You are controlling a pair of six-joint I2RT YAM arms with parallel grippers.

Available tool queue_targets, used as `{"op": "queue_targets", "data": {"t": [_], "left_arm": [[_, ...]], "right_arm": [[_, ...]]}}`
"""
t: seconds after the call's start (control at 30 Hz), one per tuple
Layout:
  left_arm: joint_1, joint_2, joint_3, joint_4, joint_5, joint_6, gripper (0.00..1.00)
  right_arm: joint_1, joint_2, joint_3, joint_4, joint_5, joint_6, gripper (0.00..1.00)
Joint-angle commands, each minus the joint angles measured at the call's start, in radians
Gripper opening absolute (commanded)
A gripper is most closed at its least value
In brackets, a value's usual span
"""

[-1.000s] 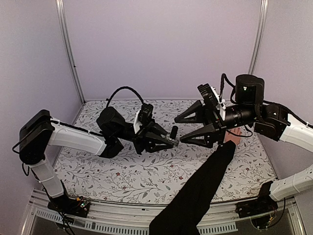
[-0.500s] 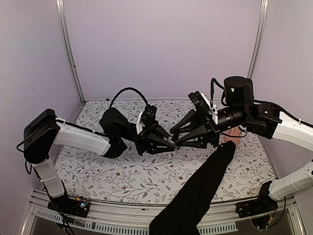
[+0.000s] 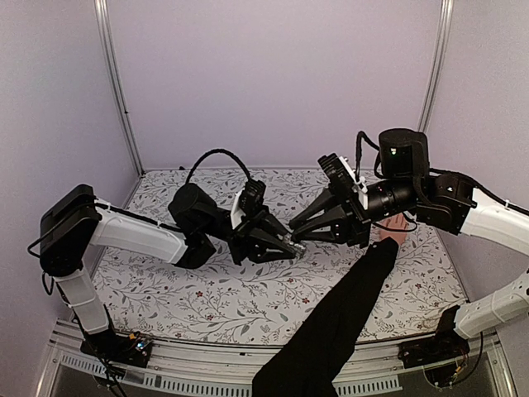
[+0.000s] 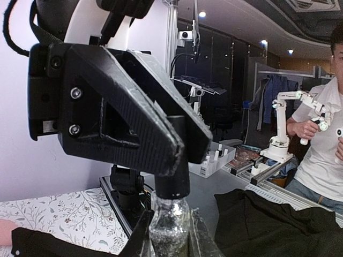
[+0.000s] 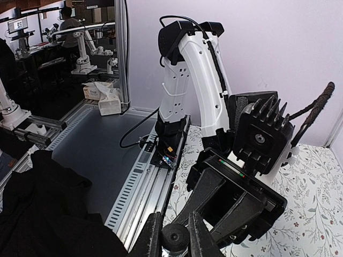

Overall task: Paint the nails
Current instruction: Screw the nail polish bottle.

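A small glitter-filled bottle (image 4: 170, 227) hangs above the table, my left gripper (image 3: 288, 246) shut on its glass body. Its black cap (image 5: 175, 236) points at my right gripper (image 3: 297, 236), whose fingers (image 5: 151, 235) are shut on either side of it. In the left wrist view the right gripper's dark fingers (image 4: 161, 144) come down onto the cap (image 4: 171, 182). A bare hand (image 3: 398, 225) with a long black sleeve (image 3: 339, 314) rests on the table at the right, mostly behind the right arm. The nails are hidden.
The floral table cover (image 3: 248, 294) lies below both raised arms. The sleeve crosses the front right of the table up from the near rail (image 3: 207, 360). Purple walls close off the back and both sides.
My right gripper moved slightly left at the bottle and closed from partly open onto the cap. The left gripper shifted slightly right, still holding the bottle.
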Motion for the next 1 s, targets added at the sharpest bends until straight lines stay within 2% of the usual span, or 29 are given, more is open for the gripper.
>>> {"op": "queue_targets", "data": {"t": [0.0,0.1,0.4,0.57,0.8,0.97], "left_arm": [[0.0,-0.041,0.011,-0.019,-0.084,0.047,0.0],[0.003,-0.067,0.001,-0.079,-0.132,0.102,0.0],[0.016,-0.138,-0.058,-0.121,-0.302,0.181,0.0],[0.013,-0.185,-0.083,-0.17,-0.447,0.243,0.0],[0.004,-0.236,-0.143,-0.121,-0.66,0.314,0.0],[-0.037,-0.265,-0.138,-0.198,-0.824,0.42,0.0]], "right_arm": [[0.008,0.018,0.031,-0.038,-0.007,0.001,0.13],[0.008,0.028,0.036,-0.05,0.001,0.001,0.12],[0.01,0.049,0.042,-0.061,0.087,0.013,0.11],[0.01,0.083,0.062,-0.078,0.152,0.044,0.1],[0.008,0.116,0.083,-0.074,0.245,0.081,0.07],[0.009,0.149,0.109,-0.08,0.314,0.131,0.06]]}}
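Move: The left fingers already hold the nail polish bottle upright; its black cap sits roughly 5 cm straight above that hand's pinch point. The right fingers are already closed around this cap, with the bottle body about 5 cm straight below them. Off to the side, the person's hand lies on the table some 24 cm ahead of the right hand, 34 cm to its right and 33 cm below. Keeping its pinch on the cap, the right hand turns clockwise about 15 degrees, while the left, still gripping the glass below, turns counter-clockwise some 35 degrees, to screw the two together. Both hands meanwhile travel side by side, slowly at first and then faster, roughly 6.5 cm forward, with neither set of fingers opening. ##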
